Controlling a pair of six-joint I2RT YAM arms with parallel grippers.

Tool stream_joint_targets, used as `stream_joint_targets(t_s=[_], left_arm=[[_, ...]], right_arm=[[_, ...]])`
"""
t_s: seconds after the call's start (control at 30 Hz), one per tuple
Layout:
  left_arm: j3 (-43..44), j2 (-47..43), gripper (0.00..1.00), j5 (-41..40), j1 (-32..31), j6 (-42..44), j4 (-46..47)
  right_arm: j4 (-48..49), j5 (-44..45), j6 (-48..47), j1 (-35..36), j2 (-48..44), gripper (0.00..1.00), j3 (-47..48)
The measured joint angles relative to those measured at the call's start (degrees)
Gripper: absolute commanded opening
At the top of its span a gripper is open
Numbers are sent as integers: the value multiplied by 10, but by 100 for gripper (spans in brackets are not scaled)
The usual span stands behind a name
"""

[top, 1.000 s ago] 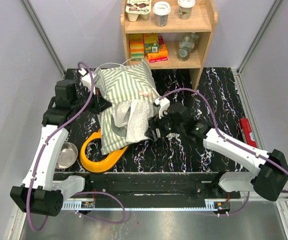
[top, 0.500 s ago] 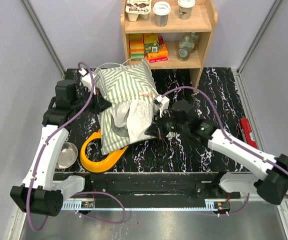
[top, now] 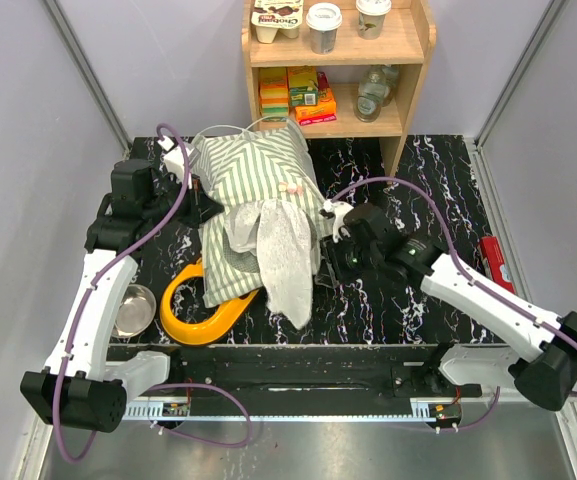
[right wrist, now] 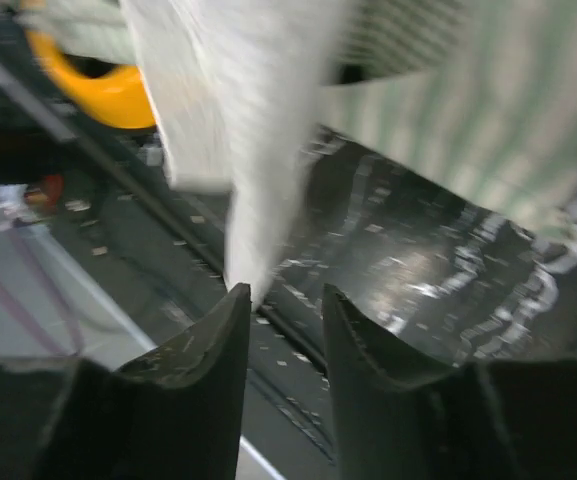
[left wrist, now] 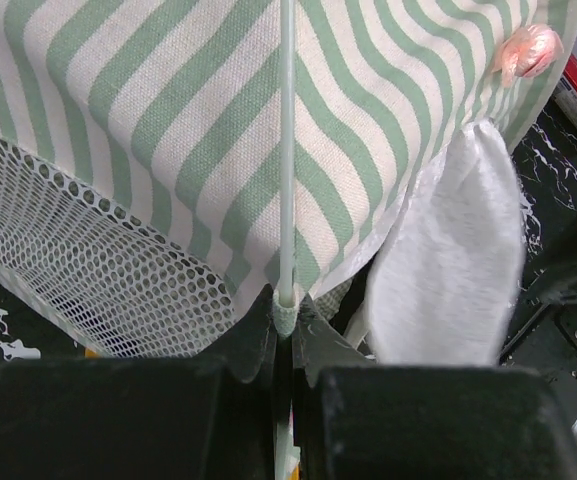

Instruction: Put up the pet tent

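Note:
The pet tent, striped sage-green and white, stands bunched at the table's back left, and a white fleecy flap hangs down its front. In the left wrist view its stripes and white mesh fill the frame. My left gripper is shut on the green sleeve at the end of a thin white pole, at the tent's left side. My right gripper is open just right of the flap. The flap's tip hangs free to its left and nothing lies between the jaws.
A yellow bowl holder lies partly under the tent's front edge, with a steel bowl to its left. A wooden shelf with boxes and bottles stands behind the tent. A red object lies at the right edge.
The white flap, bunched up a second ago, has dropped and now hangs long toward the table's front. My right gripper closed, then opened again and shifted right. The left arm has not moved.

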Motion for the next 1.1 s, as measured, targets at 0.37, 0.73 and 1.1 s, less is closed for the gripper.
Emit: stream_joint_targets(t_s=[0.37, 0.73, 1.1], left_arm=[[-10, 0, 0, 1, -5, -3, 9], [-10, 0, 0, 0, -8, -6, 11], [-10, 0, 0, 1, -9, -6, 10]], right_arm=[[147, 181, -13, 66, -90, 50, -54], [426, 179, -34, 143, 165, 56, -12], [473, 243, -7, 132, 273, 56, 49]])
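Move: The tent's mouth lies about 15 cm left of the right hand, 8 cm ahead and slightly lower. The loose white cloth hangs from it, some 8 cm left of that hand and 2 cm ahead; the pink bow sits about 20 cm ahead and 6 cm left. From the left hand, which still grips the tent's pole, the mouth is roughly 7 cm back, 9 cm right and 8 cm below. The right hand opens wider and arcs up, left about 16 cm, forward and down to the tent's mouth. ##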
